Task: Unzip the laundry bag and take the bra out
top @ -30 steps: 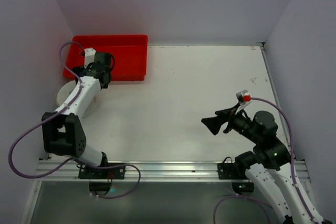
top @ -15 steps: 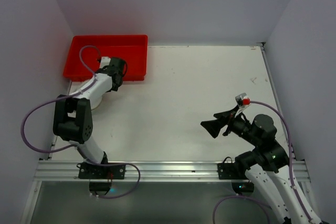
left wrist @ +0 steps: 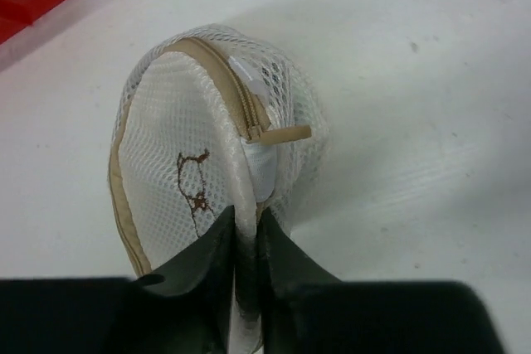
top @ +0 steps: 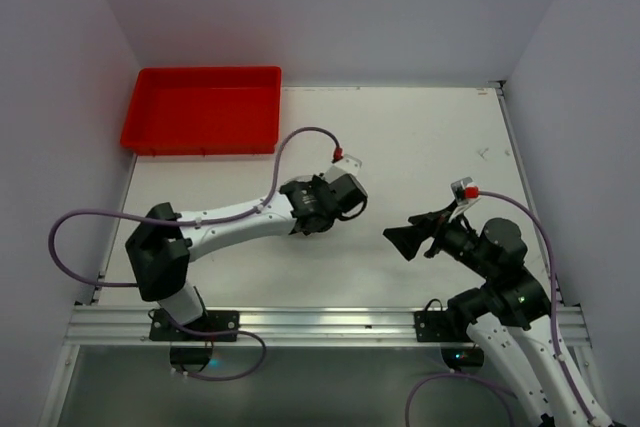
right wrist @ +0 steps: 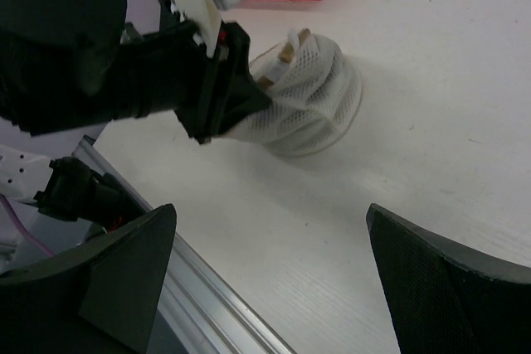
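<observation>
The laundry bag is a round white mesh pouch with a tan zipper and a small dark bra drawing on its face. My left gripper is shut on the bag's rim, holding it on edge over the middle of the table. The tan zipper pull sticks out to the right, and the zipper looks closed. In the right wrist view the bag hangs from the left gripper, its lower side at the tabletop. My right gripper is open and empty, a short way to the right of the bag. The bra itself is hidden.
A red tray stands at the back left corner of the table, apart from both arms. The left arm stretches low across the table toward the middle. The aluminium rail runs along the near edge.
My left gripper shut on the bag near the red tray, then the arm swung right and carried it to the table's middle. The right arm stayed almost still, open.
</observation>
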You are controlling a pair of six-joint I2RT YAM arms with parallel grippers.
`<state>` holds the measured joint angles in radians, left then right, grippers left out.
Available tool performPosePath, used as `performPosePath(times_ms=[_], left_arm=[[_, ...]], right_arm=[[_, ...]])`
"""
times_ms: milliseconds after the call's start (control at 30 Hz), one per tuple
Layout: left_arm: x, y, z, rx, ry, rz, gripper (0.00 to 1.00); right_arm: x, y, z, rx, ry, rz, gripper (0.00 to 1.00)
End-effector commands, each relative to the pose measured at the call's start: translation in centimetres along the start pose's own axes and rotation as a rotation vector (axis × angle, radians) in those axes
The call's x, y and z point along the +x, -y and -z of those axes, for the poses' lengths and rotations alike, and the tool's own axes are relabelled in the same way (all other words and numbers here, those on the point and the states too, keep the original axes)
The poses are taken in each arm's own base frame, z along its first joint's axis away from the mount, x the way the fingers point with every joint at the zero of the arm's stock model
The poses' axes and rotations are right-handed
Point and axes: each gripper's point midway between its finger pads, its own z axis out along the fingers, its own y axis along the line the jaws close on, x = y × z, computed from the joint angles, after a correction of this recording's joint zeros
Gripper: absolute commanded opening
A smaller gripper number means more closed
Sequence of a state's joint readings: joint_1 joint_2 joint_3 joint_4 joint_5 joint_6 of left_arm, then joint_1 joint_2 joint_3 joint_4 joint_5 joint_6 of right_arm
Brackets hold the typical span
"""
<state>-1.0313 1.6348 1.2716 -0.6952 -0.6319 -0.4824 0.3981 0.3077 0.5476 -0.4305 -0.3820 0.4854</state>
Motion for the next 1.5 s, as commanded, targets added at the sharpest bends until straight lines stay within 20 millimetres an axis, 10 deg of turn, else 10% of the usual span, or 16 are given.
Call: performPosePath(times_ms=[0, 200, 300, 500, 633, 1467], left_arm=[[0.6, 3.6, 1.6, 0.038, -0.018, -0.032, 0.35], [-1.7, 5.5, 6.1, 0.192, 0.008, 0.069, 0.88], [-4.2, 4.8, 8.8, 0.260, 0.064, 0.132, 0.97], [-7.8, 1.4, 9.8, 0.394, 0.158, 0.195, 0.97], [-8.9, -1.3, 6.6, 0.440, 0.185, 0.153, 0.96], [-9.0, -0.8, -1.3, 0.737, 0.078, 0.008, 0.94]], right_arm=[[-0.6, 1.0, -0.3, 0.058, 0.036, -0.030, 0.99], [-1.2, 1.9, -0.3, 0.119, 0.058, -0.048, 0.97], [-1.3, 2.3, -0.9, 0.135, 0.043, -0.061, 0.91], [-1.5, 1.8, -3.2, 0.080, 0.007, -0.078, 0.75], [-0.9, 2.5, -6.2, 0.069, -0.063, -0.094, 0.72], [1.9, -0.2, -15.0, -0.069, -0.308, -0.029, 0.45]])
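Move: Pinched at its near rim by the left hand, the laundry bag has its middle about 4 cm ahead, 3 cm left and 4 cm below; its zipper pull sits some 5 cm ahead, 2 cm right and 2 cm below. The red box is roughly 22 cm ahead and 25 cm left. From the right hand the pull lies about 14 cm ahead, 12 cm left and 10 cm below, the bag's middle 14 cm ahead and 16 cm left. Bringing the bag about 5 cm back and right, the left hand opens wide and lets go, rises some 12 cm, goes forward, then sinks open over the bag's far side, its left side rolled down and turning clockwise. The right hand reaches forward, then left and down, about 15 cm in all, tipping down and narrowing to half open around the zipper pull. ##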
